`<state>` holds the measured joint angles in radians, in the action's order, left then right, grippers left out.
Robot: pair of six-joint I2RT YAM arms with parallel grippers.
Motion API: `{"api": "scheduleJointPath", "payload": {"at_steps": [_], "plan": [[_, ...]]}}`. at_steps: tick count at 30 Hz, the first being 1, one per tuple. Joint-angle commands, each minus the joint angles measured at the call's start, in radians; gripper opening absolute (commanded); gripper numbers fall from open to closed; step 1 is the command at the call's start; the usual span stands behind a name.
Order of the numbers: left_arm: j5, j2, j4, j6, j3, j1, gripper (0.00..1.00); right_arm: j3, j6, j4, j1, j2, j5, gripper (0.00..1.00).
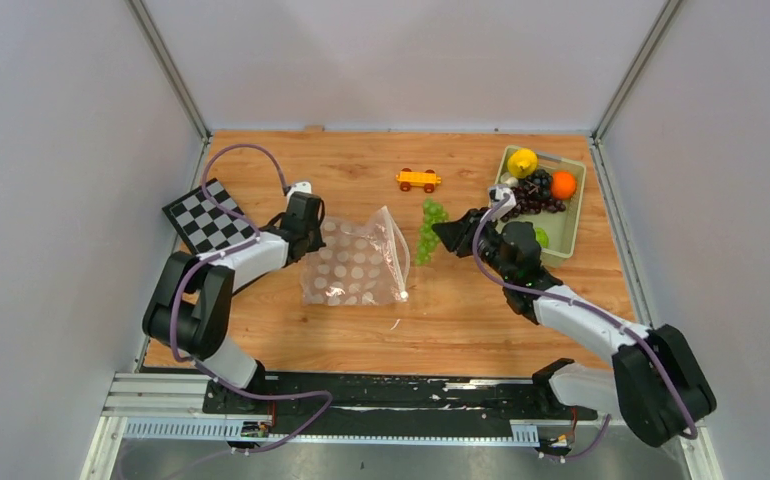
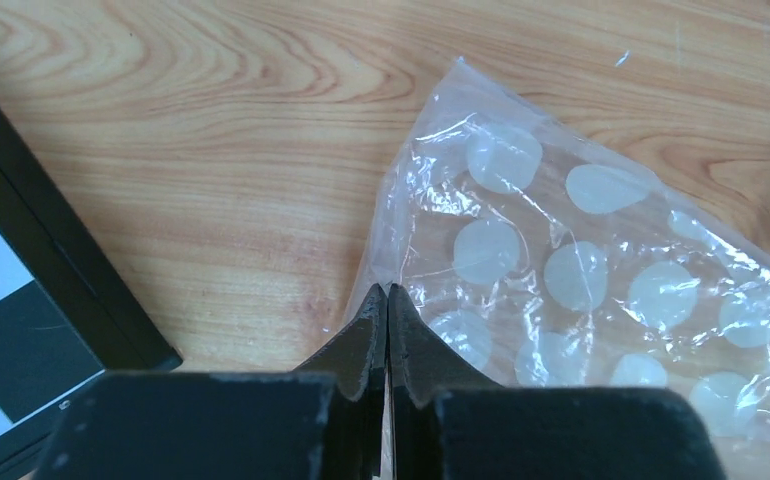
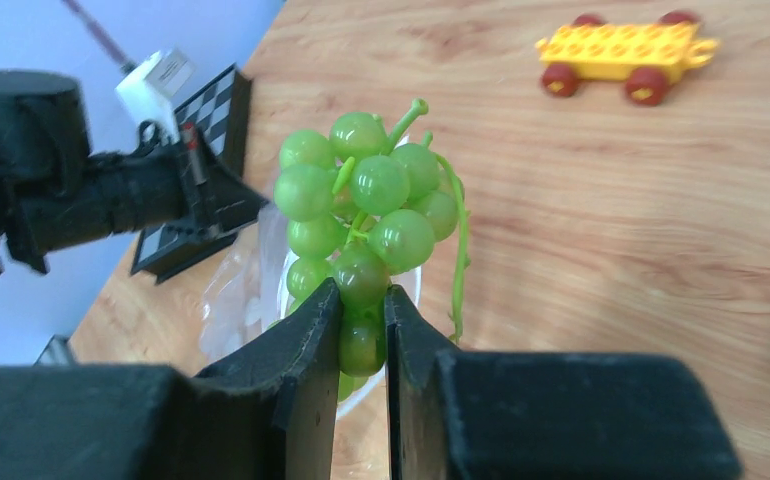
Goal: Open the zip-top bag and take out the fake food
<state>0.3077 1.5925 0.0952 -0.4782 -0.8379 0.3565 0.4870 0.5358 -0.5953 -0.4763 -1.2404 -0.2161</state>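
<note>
The zip-top bag (image 1: 356, 265), clear with whitish dots, lies on the wooden table, its white zip strip along the right edge. My left gripper (image 1: 313, 242) is shut at the bag's upper-left edge; in the left wrist view the fingertips (image 2: 388, 290) pinch the film of the bag (image 2: 581, 270). My right gripper (image 1: 441, 233) is shut on a green grape bunch (image 1: 429, 228) just right of the bag. In the right wrist view the fingers (image 3: 363, 292) clamp the lower grapes (image 3: 376, 185), held above the bag (image 3: 231, 290). A lemon (image 1: 522, 161), orange ball (image 1: 563, 185), dark grapes (image 1: 536, 193) and white mushroom (image 1: 507, 181) lie in the tray.
A pale green tray (image 1: 566, 225) stands at the back right, behind my right arm. An orange-yellow toy car (image 1: 417, 179) sits behind the bag, also in the right wrist view (image 3: 626, 50). A checkerboard (image 1: 206, 215) lies left of my left arm. White walls enclose the table.
</note>
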Motion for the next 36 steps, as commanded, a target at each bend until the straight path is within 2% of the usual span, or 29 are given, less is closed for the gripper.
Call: {"api": "scheduleJointPath", "payload": {"at_steps": [1,5,11,13,17,21,23,29,34,36], "plan": [[0.005,-0.108,0.019,0.040,-0.040,-0.004,0.07,0.091,-0.083,0.268,0.004,0.123,0.204,0.00],[0.023,-0.207,0.073,0.075,-0.053,-0.005,0.17,0.166,-0.131,0.451,0.004,0.203,0.382,0.00],[0.028,-0.405,0.191,0.104,-0.075,-0.005,0.58,0.265,-0.192,0.661,0.007,0.232,0.725,0.00],[0.024,-0.485,0.217,0.095,-0.070,-0.005,0.68,0.277,-0.206,0.676,0.018,0.229,0.840,0.00],[0.026,-0.657,0.296,0.082,-0.064,-0.005,0.84,0.320,-0.188,0.707,0.092,0.179,0.910,0.00],[0.062,-0.828,0.404,0.111,-0.073,-0.005,0.96,0.380,-0.127,0.740,0.188,0.088,0.959,0.00],[0.098,-0.913,0.461,0.135,-0.089,-0.005,1.00,0.410,-0.075,0.762,0.229,0.037,0.990,0.00],[0.187,-1.158,0.555,0.231,-0.115,-0.005,1.00,0.563,0.156,0.915,0.310,-0.178,1.117,0.02],[0.275,-1.318,0.502,0.291,-0.001,-0.005,1.00,0.701,0.299,1.064,0.353,-0.372,1.155,0.06],[0.284,-1.360,0.486,0.288,0.049,-0.005,1.00,0.742,0.313,1.081,0.367,-0.423,1.148,0.13]]}}
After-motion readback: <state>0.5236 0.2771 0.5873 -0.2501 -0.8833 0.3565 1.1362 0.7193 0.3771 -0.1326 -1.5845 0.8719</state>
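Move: The right hand, holding the green grapes clear of the bag, has the green basket's middle about 25 cm to its right, 12 cm ahead and 11 cm below. In the basket the green apple lies 24 cm right, 5 cm ahead, and the orange 31 cm right, 17 cm ahead. From the left hand, at the bag's edge, the bag's middle is 10 cm right and 3 cm back, the checkerboard 25 cm left, 3 cm ahead. Swinging some 29 cm right and a little forward, the right hand keeps its grip on the green grapes and carries them over the basket, arching up, then sinking, while turning about 80 degrees clockwise and dipping its fingers. The left hand lets go of the bag's edge, rises steeply, then draws back and left, opening wide and tipping up to near level. ##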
